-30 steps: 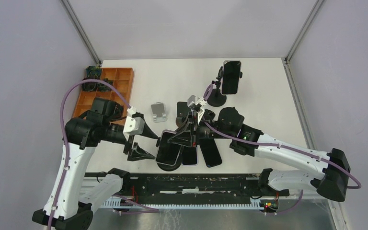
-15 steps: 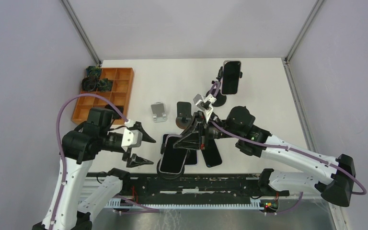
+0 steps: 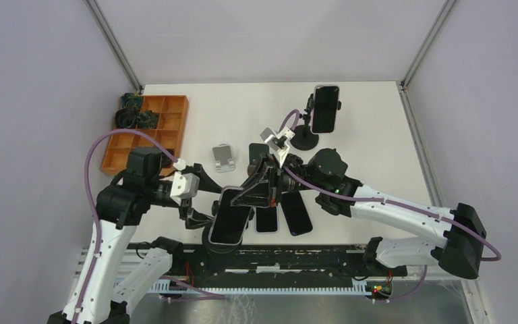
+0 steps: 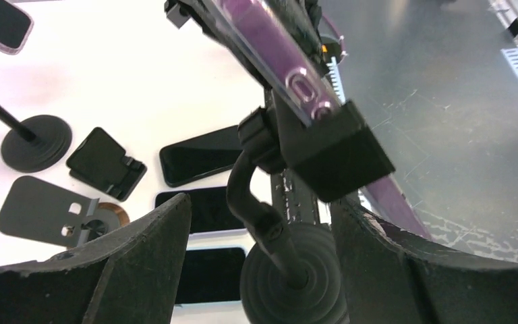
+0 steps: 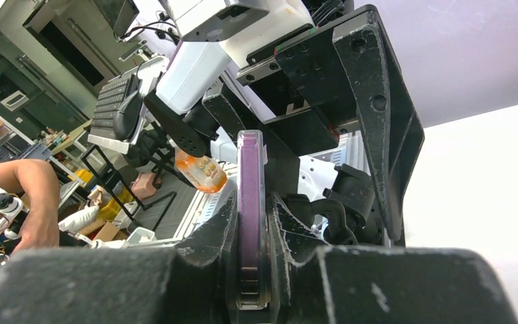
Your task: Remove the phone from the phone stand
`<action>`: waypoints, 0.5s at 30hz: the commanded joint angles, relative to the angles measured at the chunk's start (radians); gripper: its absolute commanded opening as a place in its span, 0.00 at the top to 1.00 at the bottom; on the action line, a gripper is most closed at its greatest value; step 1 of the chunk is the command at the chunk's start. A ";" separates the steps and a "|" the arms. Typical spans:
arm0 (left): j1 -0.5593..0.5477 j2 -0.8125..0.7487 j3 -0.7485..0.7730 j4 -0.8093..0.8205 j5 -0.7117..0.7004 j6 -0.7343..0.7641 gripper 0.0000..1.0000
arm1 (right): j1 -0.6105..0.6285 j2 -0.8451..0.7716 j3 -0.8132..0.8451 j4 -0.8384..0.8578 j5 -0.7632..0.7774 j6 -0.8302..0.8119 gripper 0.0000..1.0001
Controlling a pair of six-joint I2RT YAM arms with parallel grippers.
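A phone [image 3: 229, 217] in a purple case is pinched edge-on between the fingers of my right gripper [image 5: 251, 270], which is shut on it. The phone [image 4: 270, 47] still sits in the black clamp [image 4: 330, 148] of the phone stand [image 4: 290, 283], a bent neck on a round base. In the top view the phone hides most of the stand. My left gripper [image 4: 262, 206] is open, with one finger [image 4: 141, 270] on each side of the stand's neck and base, not touching it. Both grippers [image 3: 204, 200] meet near the table's front edge.
Two dark phones [image 3: 297, 212] lie flat just right of the held one. A second stand [image 3: 305, 140] holding a phone [image 3: 325, 108] rises at the back. A silver stand [image 3: 224, 158], a black folding stand [image 3: 257, 154] and an orange compartment tray [image 3: 148, 128] sit to the left.
The held phone has shifted left and toward the front edge. My left gripper drew back, then came in around the stand's neck.
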 commanded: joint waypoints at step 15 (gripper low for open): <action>-0.002 0.098 0.057 -0.127 0.084 0.164 0.72 | 0.046 0.055 0.105 0.249 0.085 -0.037 0.99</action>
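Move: The black phone stand's neck lies about 3 cm to the right of the left hand and 2 cm below it. The phone, still clipped in the stand, has its middle some 5 cm to that hand's right, 3 cm back and 3 cm above. Two loose phones lie roughly 20 cm lower, both about 3 cm ahead, one 6 cm and the other 16 cm to the right. From the right hand, the neck is around 3 cm left, 2 cm back and 6 cm below. The left fingers close around the stand's neck, from wide open to about half that gap, while the left hand barely shifts and tips some 5 degrees. The right hand keeps its pinch on the phone's edge and carries phone and stand about 2 cm left and 1.5 cm up, bringing the neck in between those fingers. ##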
